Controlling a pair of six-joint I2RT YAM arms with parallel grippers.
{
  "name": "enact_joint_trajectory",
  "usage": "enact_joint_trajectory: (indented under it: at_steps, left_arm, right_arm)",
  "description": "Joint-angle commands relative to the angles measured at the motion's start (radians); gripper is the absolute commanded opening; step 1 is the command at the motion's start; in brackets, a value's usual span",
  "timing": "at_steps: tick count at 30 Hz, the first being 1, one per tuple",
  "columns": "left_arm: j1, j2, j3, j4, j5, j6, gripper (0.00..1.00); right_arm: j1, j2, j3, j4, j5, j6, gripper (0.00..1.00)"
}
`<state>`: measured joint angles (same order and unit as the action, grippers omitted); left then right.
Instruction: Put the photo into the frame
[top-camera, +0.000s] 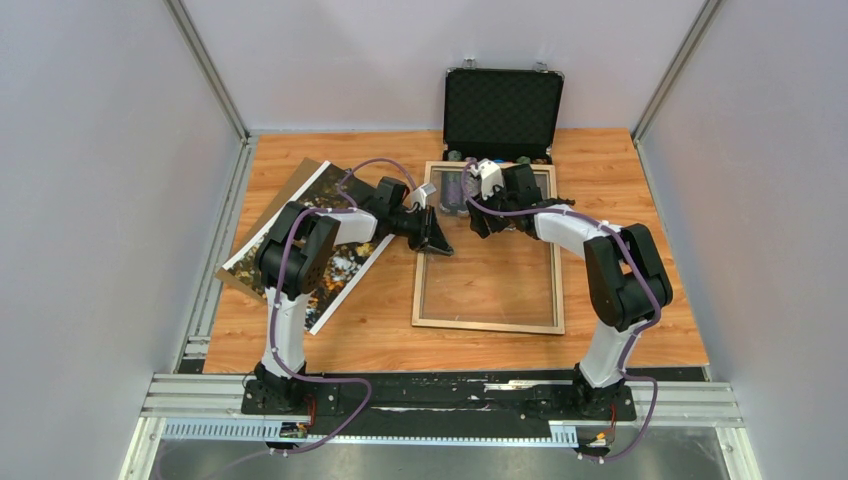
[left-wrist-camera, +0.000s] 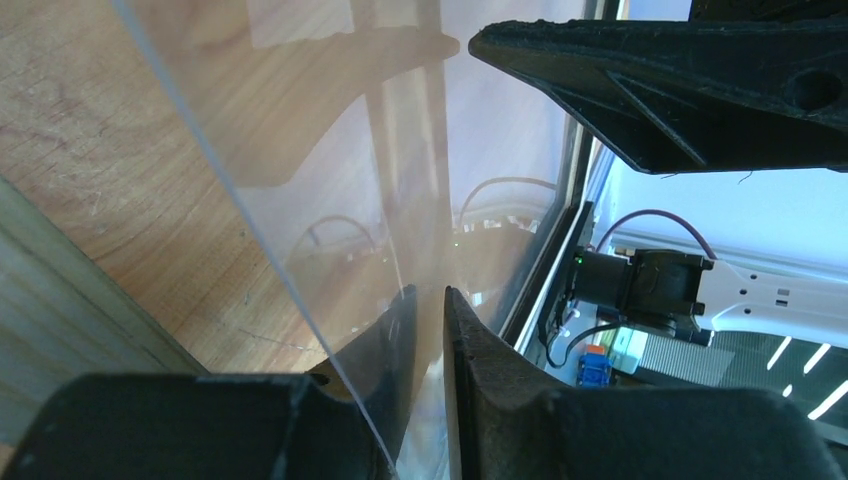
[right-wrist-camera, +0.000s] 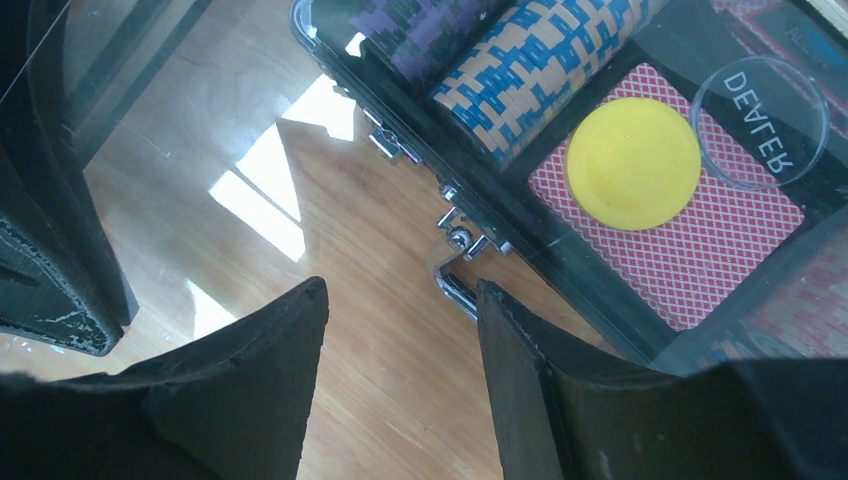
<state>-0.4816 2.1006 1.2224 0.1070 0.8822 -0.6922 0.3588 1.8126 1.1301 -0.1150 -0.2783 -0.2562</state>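
The frame (top-camera: 486, 324), light wood with thin rails, lies in the middle of the table with its far end propped on the chip case. The photo (top-camera: 333, 262) of autumn trees lies picture side up to its left, partly under my left arm. My left gripper (top-camera: 437, 243) is at the frame's upper left rail. In the left wrist view its jaws (left-wrist-camera: 430, 295) stand a narrow gap apart with a clear glossy sheet (left-wrist-camera: 330, 200) running between them; one finger shows through the sheet. My right gripper (top-camera: 492, 226) hovers over the frame's far end, open (right-wrist-camera: 400, 290) with nothing between its fingers.
A brown backing panel (top-camera: 300, 172) lies under the photo. A black chip case (top-camera: 500, 105) stands open under the frame's far end; its chips and cards (right-wrist-camera: 640, 160) and metal latch (right-wrist-camera: 455, 262) lie just ahead of my right fingers. Enclosure walls stand on both sides.
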Motion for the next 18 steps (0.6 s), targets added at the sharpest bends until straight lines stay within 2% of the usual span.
enact_joint_trajectory:
  at_steps: [1, 18]
  left_arm:
    - [-0.007, -0.012, 0.018, -0.025, -0.049, 0.061, 0.26]
    - [-0.008, -0.025, 0.030, -0.081, -0.077, 0.098, 0.53]
  right_arm:
    - [0.003, 0.002, -0.004, 0.026, 0.011, -0.012, 0.58]
    - [0.000, 0.002, -0.012, 0.030, 0.013, -0.011, 0.58]
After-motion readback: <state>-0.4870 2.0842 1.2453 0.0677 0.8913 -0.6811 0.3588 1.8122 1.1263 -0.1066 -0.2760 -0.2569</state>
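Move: The glass sheet's left edge lies right at my left hand, between one finger beneath and one above. The frame's left rail runs about 5 cm to my left hand's left and 3 cm lower; the case handle sits some 11 cm to its right, 5 cm farther out and 4 cm below. From my right hand, which waits over the glass, that edge is roughly 9 cm to the left and 4 cm back. I let go of my pinch on the glass: my left fingers, already slightly apart, spread to about half open, one still under the sheet's left edge, the other above. As they part I ease the left hand up about 1 cm, slowly at first, away from the frame's left rail, without turning the wrist. ##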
